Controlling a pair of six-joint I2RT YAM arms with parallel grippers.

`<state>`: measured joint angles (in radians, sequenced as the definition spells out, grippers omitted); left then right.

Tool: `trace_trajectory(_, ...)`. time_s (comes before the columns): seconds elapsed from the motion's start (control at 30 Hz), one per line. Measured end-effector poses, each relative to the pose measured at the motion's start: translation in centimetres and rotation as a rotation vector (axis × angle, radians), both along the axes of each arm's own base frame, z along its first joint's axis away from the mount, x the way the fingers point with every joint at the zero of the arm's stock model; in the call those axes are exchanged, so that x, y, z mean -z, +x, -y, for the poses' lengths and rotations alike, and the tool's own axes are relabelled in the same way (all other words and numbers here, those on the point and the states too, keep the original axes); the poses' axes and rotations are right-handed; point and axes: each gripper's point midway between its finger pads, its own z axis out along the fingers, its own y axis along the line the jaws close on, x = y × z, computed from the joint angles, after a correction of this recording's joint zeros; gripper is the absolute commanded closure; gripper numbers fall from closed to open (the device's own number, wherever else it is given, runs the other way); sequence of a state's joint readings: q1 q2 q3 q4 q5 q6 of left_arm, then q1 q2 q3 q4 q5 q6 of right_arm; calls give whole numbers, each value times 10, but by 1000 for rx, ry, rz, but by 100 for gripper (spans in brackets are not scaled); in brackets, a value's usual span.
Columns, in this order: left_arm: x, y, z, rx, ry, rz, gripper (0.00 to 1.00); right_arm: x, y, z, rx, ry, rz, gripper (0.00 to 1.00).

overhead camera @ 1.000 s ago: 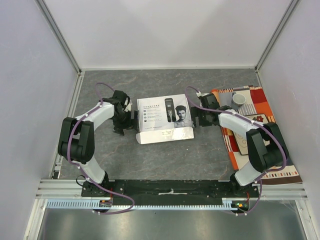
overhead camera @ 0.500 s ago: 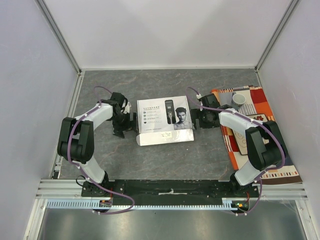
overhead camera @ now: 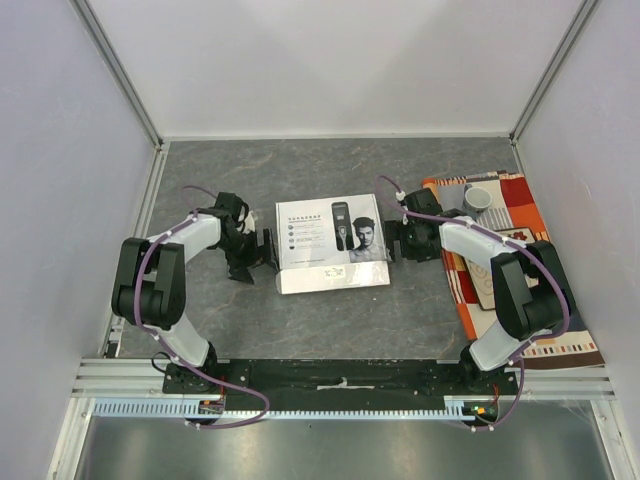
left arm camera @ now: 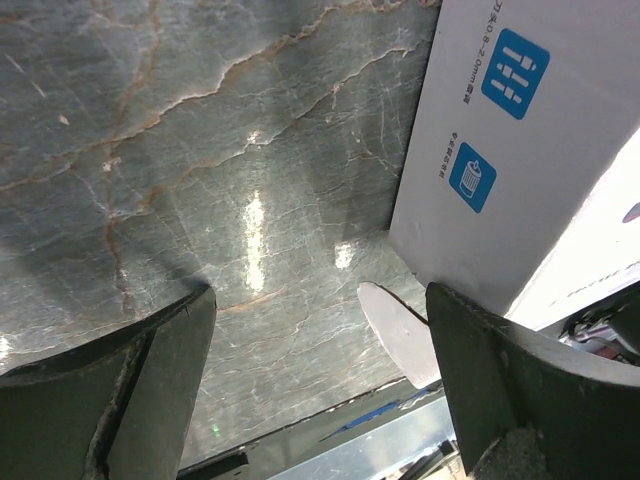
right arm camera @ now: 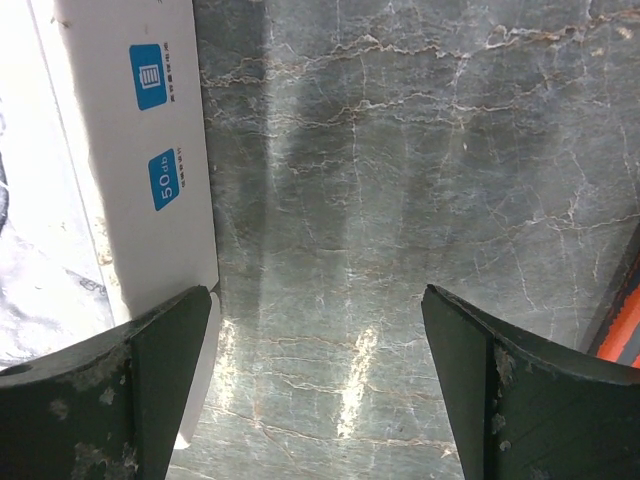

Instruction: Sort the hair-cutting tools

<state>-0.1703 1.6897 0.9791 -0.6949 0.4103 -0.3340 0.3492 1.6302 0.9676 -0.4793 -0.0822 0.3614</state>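
The hair-cutting tools are out of view; only a printed clipper shows on the lid of the white box (overhead camera: 330, 243) lying flat mid-table. My left gripper (overhead camera: 262, 250) sits low at the box's left side, open, with its right finger (left arm camera: 520, 390) close beside the box wall (left arm camera: 520, 130) and bare table between the jaws. My right gripper (overhead camera: 392, 243) is at the box's right side, open, with its left finger (right arm camera: 110, 390) next to the box edge (right arm camera: 120, 170) and nothing between the fingers. A white flap (left arm camera: 400, 325) juts from the box's bottom near the left gripper.
An orange, red and white patterned cloth (overhead camera: 510, 270) covers the table's right side, with a grey cup (overhead camera: 477, 199) on its far end. The enclosure walls stand close on the left, right and back. The grey marbled tabletop (overhead camera: 330, 170) surrounds the box.
The box has slid slightly toward the near edge and right. My left gripper has dropped lower and nearer alongside it; the right gripper has followed a little.
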Motion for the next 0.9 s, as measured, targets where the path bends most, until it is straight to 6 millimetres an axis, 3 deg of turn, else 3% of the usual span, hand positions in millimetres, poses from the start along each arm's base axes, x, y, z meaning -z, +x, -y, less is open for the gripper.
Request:
trace_trajectory(0.27, -2, 3, 8, -84, -65, 30, 5, 3, -2, 5, 47, 4, -4, 2)
trace_trajectory(0.37, -4, 7, 12, -116, -100, 49, 13, 3, -2, 8, 60, -3, 0, 2)
trace_trajectory(0.4, -4, 9, 14, -124, -112, 57, 22, 3, -2, 9, 64, -7, 2, 2)
trace_trajectory(0.6, -3, 18, 27, -148, -208, 104, 49, 4, -3, 10, 81, -4, 4, 2)
trace_trajectory(0.9, -10, 24, 39, -144, -302, 137, 70, 6, -4, 10, 86, -3, 7, 2)
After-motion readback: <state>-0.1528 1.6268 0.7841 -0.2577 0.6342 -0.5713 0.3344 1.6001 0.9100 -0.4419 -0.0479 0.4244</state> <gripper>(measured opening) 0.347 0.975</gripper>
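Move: The closed box lies between my hands. Its middle is about 12 cm right of my left hand and 4 cm farther out, about level in height; its front flap's left corner tab is roughly 4 cm right of that hand and 4 cm nearer me. From my right hand the box's middle is some 12 cm left, neither ahead nor back. The mug is about 12 cm right of my right hand and 10 cm farther out. I push my left hand right against the box's left side and then also forward, about 4 cm right and 2.5 cm out in all, leaning the fingers some 20 degrees farther to the right. From midway I close them to about a third open, around the front-left corner by the tab. My right hand stays wide open at the box's right side, easing about 1 cm left. ##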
